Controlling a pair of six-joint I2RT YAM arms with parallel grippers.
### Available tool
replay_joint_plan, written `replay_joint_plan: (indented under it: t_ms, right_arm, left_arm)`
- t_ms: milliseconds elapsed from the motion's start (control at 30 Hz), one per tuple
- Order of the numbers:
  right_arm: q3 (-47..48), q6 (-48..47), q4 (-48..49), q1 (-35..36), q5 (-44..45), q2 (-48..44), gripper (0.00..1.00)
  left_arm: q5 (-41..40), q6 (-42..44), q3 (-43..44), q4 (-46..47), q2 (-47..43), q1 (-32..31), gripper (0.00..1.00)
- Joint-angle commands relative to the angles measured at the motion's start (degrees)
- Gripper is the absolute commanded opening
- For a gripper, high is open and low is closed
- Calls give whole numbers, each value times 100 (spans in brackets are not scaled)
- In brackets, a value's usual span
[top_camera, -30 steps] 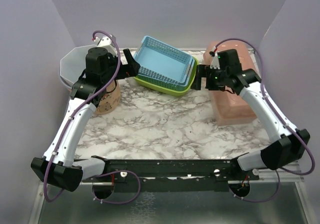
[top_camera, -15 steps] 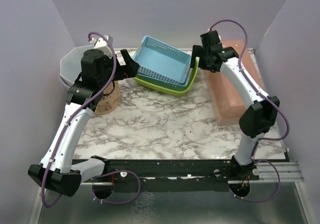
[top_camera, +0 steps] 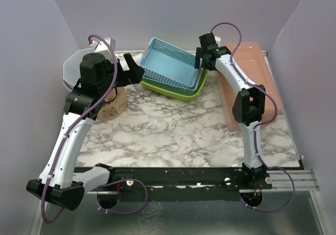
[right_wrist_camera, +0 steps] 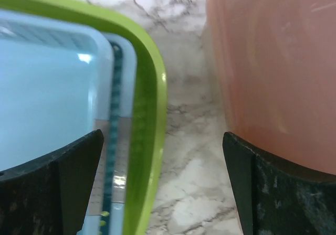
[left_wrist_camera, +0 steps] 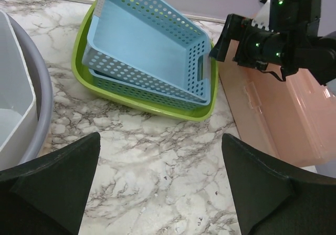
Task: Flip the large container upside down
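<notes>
The biggest container in view is a pink lidded box (top_camera: 262,72) (left_wrist_camera: 273,119) (right_wrist_camera: 278,62), lying along the right side of the table. Beside it stands a green basket (top_camera: 173,91) (left_wrist_camera: 147,105) (right_wrist_camera: 149,114) with tilted blue perforated baskets (top_camera: 170,64) (left_wrist_camera: 147,51) stacked inside. I cannot tell which one the task means. My right gripper (top_camera: 202,59) (right_wrist_camera: 163,134) hangs open over the gap between the green rim and the pink box, holding nothing. My left gripper (top_camera: 134,70) (left_wrist_camera: 160,138) is open and empty, just left of the basket stack and facing it.
A grey octagonal bowl (top_camera: 76,70) (left_wrist_camera: 21,104) with a white insert sits at the back left. A tan round pot (top_camera: 113,106) stands under the left arm. Lilac walls close in the back and both sides. Marble tabletop (top_camera: 168,130) lies in front of the baskets.
My right arm has swung from beside the pink box's left face back and down to the basket's right rim. My left gripper has shifted slightly left. Both stayed open.
</notes>
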Motion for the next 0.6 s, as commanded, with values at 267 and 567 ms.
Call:
replay_joint_plan:
  t_ms: [267, 567]
  right_arm:
    - [-1563, -1033, 161, -317, -138, -1387, 100]
    - [-3424, -846, 521, -555, -215, -2807, 100]
  left_arm:
    - [94, 65, 246, -221, 94, -6, 99]
    - [171, 143, 220, -208, 112, -6, 99]
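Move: The right hand is low over the right-hand edge of the green tub. The middle of the large container lies about 17 cm to its right, 10 cm back and 5 cm below. The green tub is some 12 cm to the left and 2 cm back, 9 cm down, with the blue basket in it 12 cm left, 1 cm ahead and 6 cm down. From the left hand, the large container is roughly 45 cm right, 13 cm ahead and 30 cm down. Back and to the right, the right hand leaves the green tub's edge for the near half of the large container's left side, travelling some 8 cm back and 5 cm right. It dips about 3 cm first, then climbs to finish roughly 3.5 cm higher. Fingers stay wide open and the wrist hardly turns; the right finger ends at or over the container's left edge, contact unclear. ##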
